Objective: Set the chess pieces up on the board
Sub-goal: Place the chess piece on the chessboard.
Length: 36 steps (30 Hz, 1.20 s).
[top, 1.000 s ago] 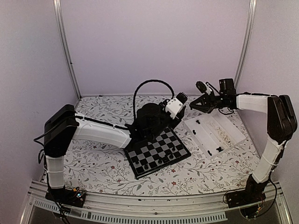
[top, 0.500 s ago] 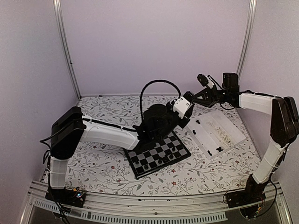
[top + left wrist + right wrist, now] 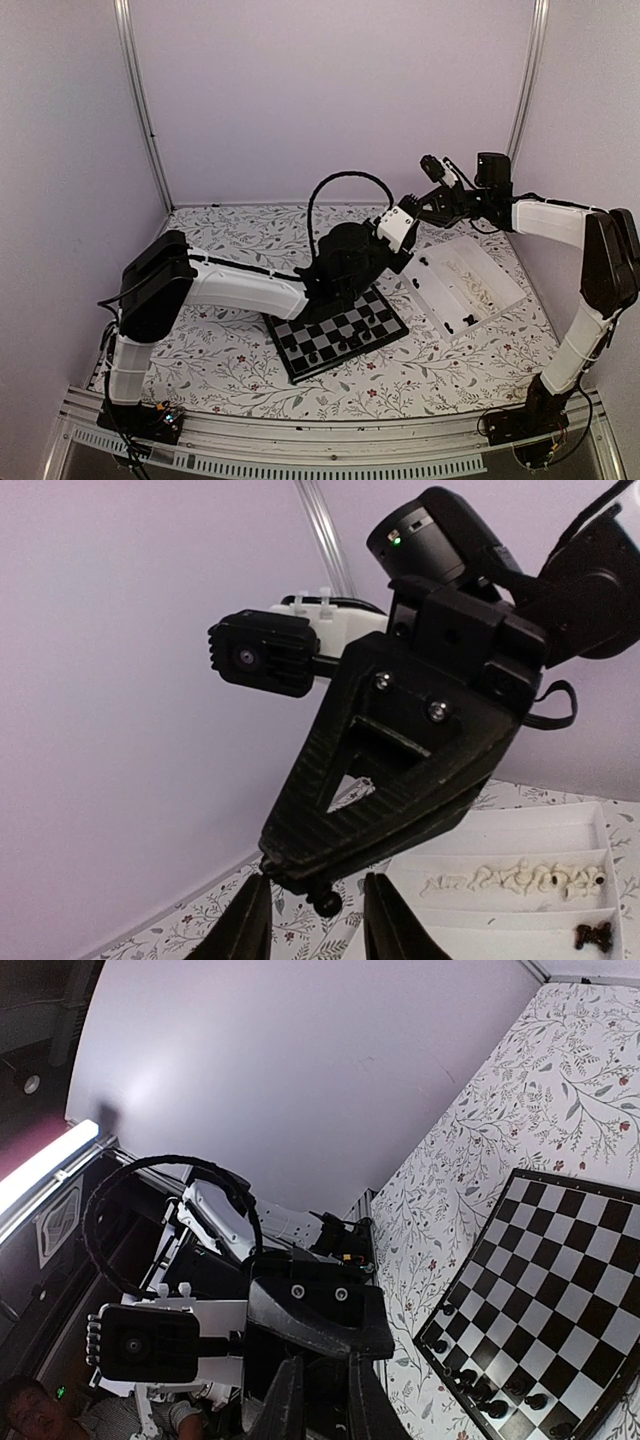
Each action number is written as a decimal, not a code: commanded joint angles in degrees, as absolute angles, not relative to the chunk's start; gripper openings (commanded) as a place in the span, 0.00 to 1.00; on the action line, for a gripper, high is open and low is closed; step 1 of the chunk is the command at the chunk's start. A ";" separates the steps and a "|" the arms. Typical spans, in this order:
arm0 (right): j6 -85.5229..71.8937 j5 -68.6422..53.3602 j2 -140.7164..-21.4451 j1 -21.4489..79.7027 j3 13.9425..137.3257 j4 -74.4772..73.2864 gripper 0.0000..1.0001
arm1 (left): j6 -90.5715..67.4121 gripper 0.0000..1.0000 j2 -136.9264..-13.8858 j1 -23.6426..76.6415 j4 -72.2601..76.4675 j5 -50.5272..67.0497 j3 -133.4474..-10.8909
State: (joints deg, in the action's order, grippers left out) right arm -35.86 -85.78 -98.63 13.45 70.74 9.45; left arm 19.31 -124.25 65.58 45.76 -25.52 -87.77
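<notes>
My two grippers meet in the air between the board point(image 3: 300, 342) and the white tray point(image 3: 490, 275). My right gripper point(image 3: 412, 206) is shut on a small black chess piece point(image 3: 329, 901) held at its tip point(image 3: 318, 884). My left gripper point(image 3: 318, 925) is open, its fingers on either side of that piece without touching it; it shows in the top view point(image 3: 405, 214). Several black pieces point(image 3: 345, 345) stand on the board's near rows, also seen in the right wrist view point(image 3: 500, 1400). My right gripper's fingers point(image 3: 285, 1405) stand close together.
The tray holds cream-white pieces point(image 3: 515, 882) in one compartment and black pieces point(image 3: 595, 938) in another. The left arm's black cable point(image 3: 335, 185) loops above the board. The floral tablecloth point(image 3: 220, 350) surrounds the board. Frame posts stand at the back corners.
My left arm has risen and reached right to the right gripper. The right gripper has moved up to meet it, and its piece now sits between my left fingers.
</notes>
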 commanded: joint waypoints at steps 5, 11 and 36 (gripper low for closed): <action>-36.91 -86.39 -97.12 14.60 69.56 11.59 0.10 | 18.63 0.24 -126.35 66.01 45.30 -28.68 -91.06; -37.18 -86.40 -96.95 14.76 69.17 12.12 0.12 | 18.34 0.10 -125.71 65.59 45.01 -30.52 -90.88; 16.14 -52.10 -94.47 4.02 73.30 -24.32 0.53 | -13.13 0.00 -110.63 48.45 -61.82 11.47 -107.36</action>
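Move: The black chess piece sits in the right hand's closed fingertips, sticking out perhaps 1 cm to that hand's left and level with it. From the left hand it is about 1 cm ahead and 1 cm to the right, at the mouth of the part-open fingers. Some 26 cm below the left hand are the chessboard, its middle about 17 cm left and 5 cm back, and the piece tray, about 14 cm right and 3 cm ahead. The chess piece changes hands in mid-air: the left hand eases about 1 cm forward and pinches it, then the right fingers open and let go. The left carries it some 10 cm left towards the board, dipping and rising slightly on the way and tipping its fingers down nearly 50 degrees, while the right backs off open-fingered to its right, forward and down, turning clockwise and tipping down. ##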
